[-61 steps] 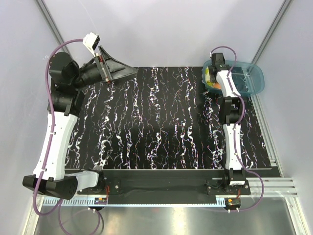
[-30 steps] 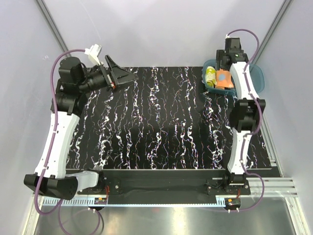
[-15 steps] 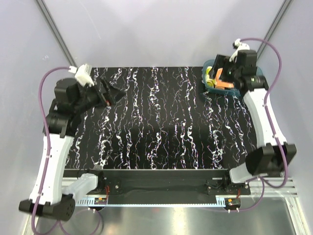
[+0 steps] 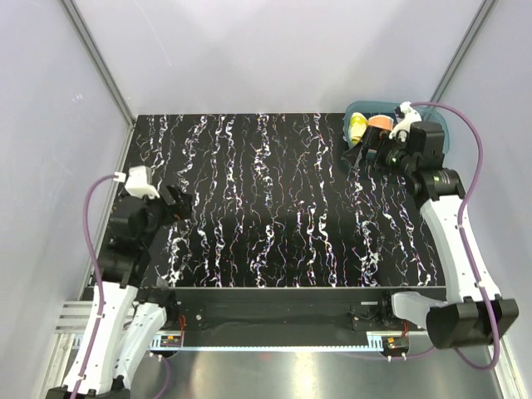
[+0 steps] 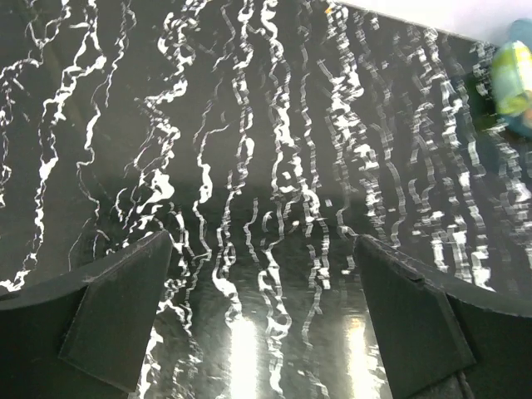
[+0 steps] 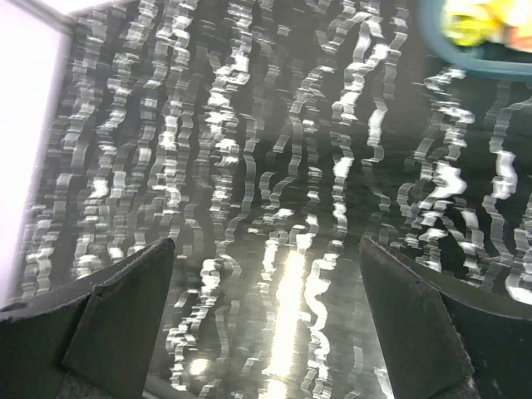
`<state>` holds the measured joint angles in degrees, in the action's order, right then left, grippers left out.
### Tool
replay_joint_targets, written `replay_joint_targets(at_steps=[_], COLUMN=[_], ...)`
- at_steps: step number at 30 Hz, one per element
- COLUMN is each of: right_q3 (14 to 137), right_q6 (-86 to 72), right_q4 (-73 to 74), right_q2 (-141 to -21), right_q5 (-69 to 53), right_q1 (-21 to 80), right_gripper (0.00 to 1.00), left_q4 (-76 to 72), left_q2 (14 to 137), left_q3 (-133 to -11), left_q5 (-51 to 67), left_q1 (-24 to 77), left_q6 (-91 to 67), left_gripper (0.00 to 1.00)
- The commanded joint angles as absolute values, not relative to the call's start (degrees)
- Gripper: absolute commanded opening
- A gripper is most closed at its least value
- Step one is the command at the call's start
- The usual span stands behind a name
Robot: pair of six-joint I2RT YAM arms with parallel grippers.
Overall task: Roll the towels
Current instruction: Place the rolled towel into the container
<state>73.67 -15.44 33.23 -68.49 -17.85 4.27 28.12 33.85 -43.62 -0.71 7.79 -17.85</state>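
Both towels lie bunched in the teal bin (image 4: pixel 441 126) at the table's far right corner: a yellow towel (image 4: pixel 357 126) and an orange towel (image 4: pixel 380 122) beside it. My right gripper (image 4: pixel 364 150) hangs open just in front of the bin, holding nothing. In the right wrist view the right gripper (image 6: pixel 266 245) faces bare table, with the yellow towel (image 6: pixel 480 21) at the top right. My left gripper (image 4: pixel 179 203) is open near the table's left edge, far from the towels. The left wrist view shows the left gripper (image 5: pixel 262 241) empty and the yellow towel (image 5: pixel 511 76) far off.
The black, white-veined table (image 4: pixel 274 208) stretches between the arms. White enclosure walls stand close on both sides, and one wall (image 6: pixel 25 125) shows at the left of the right wrist view. The bin's rim (image 6: pixel 465 62) curves across that view's top right.
My right gripper has drawn out of the bin and back toward me, leaving the towels inside. The left arm has swung down from the far left to the table's left edge.
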Motion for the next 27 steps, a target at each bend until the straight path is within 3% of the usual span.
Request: replay_joint_targets(at_steps=[1, 8, 17, 20, 27], right_q3=[70.0, 63.1, 57.0, 55.6, 54.1], right_q6=[-20.8, -25.7, -27.3, -26.4, -27.9], right_q4=[27.2, 22.3, 18.6, 18.3, 18.3], right_q2=[-64.2, -58.5, -53.3, -53.3, -54.8], right_q5=[-23.7, -25.6, -22.9, -21.1, -16.2], right_q1=[4.8, 5.9, 5.9, 5.8, 5.9], right_gripper=[1.00, 1.00, 1.00, 1.00, 1.00], left_q4=[15.8, 5.3, -11.1, -19.9, -40.3], left_q2=[30.8, 28.1, 30.8, 34.6, 59.8], left_q3=[-36.0, -24.9, -15.8, -14.3, -13.7], left_q5=[-1.6, -8.8, -14.9, -15.9, -13.5], left_q1=[7.6, 7.6, 7.6, 7.5, 2.9], left_q6=[-15.4, -17.2, -8.2, -3.8, -1.5], left_gripper=[0.99, 0.99, 0.99, 0.99, 0.99])
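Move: The orange rolled towel already lies in the container, about 23 cm ahead of the right hand, some 15 cm to its right and 26 cm below. The yellow roll lies beside it, some 23 cm ahead and 7 cm right of that hand; the container's middle is about 24 cm ahead and 21 cm right. From the left hand the orange roll lies roughly 33 cm ahead, 74 cm right and 21 cm below. The orange roll is left alone in the container as the empty, wide-open right hand backs away about 5 cm, first drifting a little left and rolling its left side up some 10 degrees, then sinking slightly. Meanwhile the left hand, open and empty, drops about 12 cm over bare table, easing forward and left and rolling its left side up. ##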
